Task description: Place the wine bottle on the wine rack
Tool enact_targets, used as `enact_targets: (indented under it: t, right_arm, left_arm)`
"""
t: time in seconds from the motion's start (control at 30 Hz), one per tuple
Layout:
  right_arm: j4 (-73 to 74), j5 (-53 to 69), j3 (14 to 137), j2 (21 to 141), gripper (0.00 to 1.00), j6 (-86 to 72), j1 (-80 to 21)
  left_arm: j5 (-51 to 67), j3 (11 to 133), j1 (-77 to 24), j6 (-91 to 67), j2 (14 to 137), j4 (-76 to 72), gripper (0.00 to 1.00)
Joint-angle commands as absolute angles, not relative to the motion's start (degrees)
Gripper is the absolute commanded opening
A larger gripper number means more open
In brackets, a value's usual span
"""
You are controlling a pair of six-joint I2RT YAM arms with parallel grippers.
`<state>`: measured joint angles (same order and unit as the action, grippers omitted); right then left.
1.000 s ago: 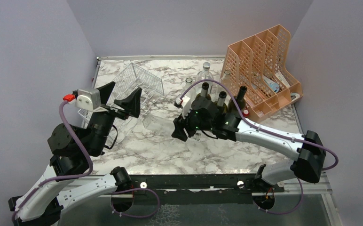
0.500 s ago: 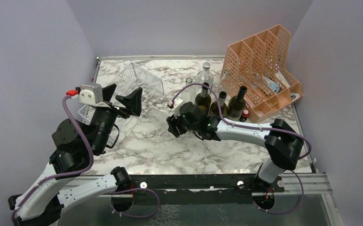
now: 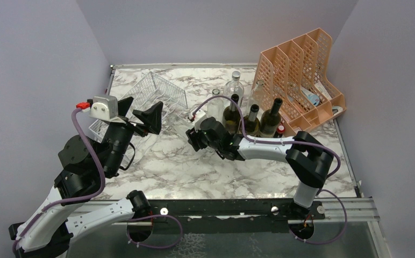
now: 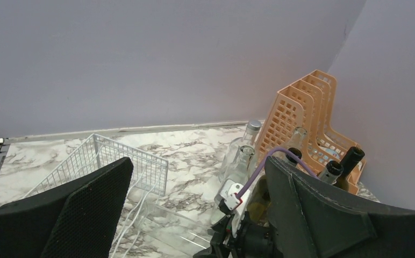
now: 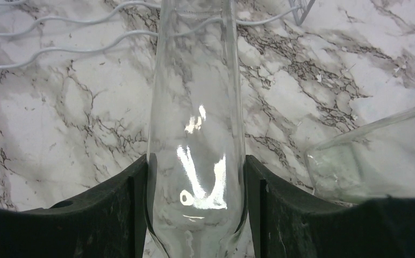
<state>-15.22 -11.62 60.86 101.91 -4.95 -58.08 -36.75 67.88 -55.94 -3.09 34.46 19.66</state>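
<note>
A clear glass wine bottle (image 5: pixel 197 134) lies level between the fingers of my right gripper (image 5: pixel 197 183), which is shut on its body. Its far end reaches the wavy white wires of the wine rack (image 5: pixel 60 32). In the top view my right gripper (image 3: pixel 195 137) sits at mid table, just right of the wine rack (image 3: pixel 157 91). The bottle (image 4: pixel 167 226) also shows faintly in the left wrist view, beside the rack (image 4: pixel 103 161). My left gripper (image 3: pixel 138 112) is open and empty, raised over the rack's near side; its wrist view shows the left gripper (image 4: pixel 197 166) wide apart.
Three dark green bottles (image 3: pixel 252 121) and three clear bottles (image 3: pixel 234 86) stand behind my right arm. A peach perforated file holder (image 3: pixel 302 75) stands at the back right. One of the clear bottles stands close right of the held one.
My right gripper has carried the clear bottle left and a little back, toward the rack. The left gripper has shifted only slightly.
</note>
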Motion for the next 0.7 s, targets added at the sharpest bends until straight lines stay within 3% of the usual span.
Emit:
enact_targets:
  t: [0.0,0.67]
  right_arm:
    - [-22.7,-14.5,65.3,104.9,0.01,-2.6,-58.4]
    - [-30.2,-18.2,78.5,117.2,0.01,6.5,-58.1]
  left_arm:
    - [-36.5,68.6,-55.9,-3.8,34.8,20.4,0.99]
    - [-36.0,69.1,-55.9,-0.8,37.5,20.8,0.99]
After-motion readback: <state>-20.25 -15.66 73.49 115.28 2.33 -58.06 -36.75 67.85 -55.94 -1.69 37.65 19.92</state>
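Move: My right hand holds the clear wine bottle by its shoulder end, its base pointing forward-left at the wine rack, whose middle lies about 13 cm ahead, 19 cm to the left and 7 cm below that hand. A standing clear bottle is some 10 cm ahead and 9 cm to the right; the nearest dark bottle is about 5 cm ahead and 15 cm right. From my raised left hand the rack is roughly 22 cm ahead, 10 cm left and 41 cm below. Keeping my pinch on the bottle, I feed it base first, deeper in among the wavy rack wires: my right hand travels forward and left in equal parts, about 6 cm and almost level, while the wrist tips up slightly, by some 5 degrees. My open left hand drifts about 2 cm rightward, forward and down, touching nothing. ##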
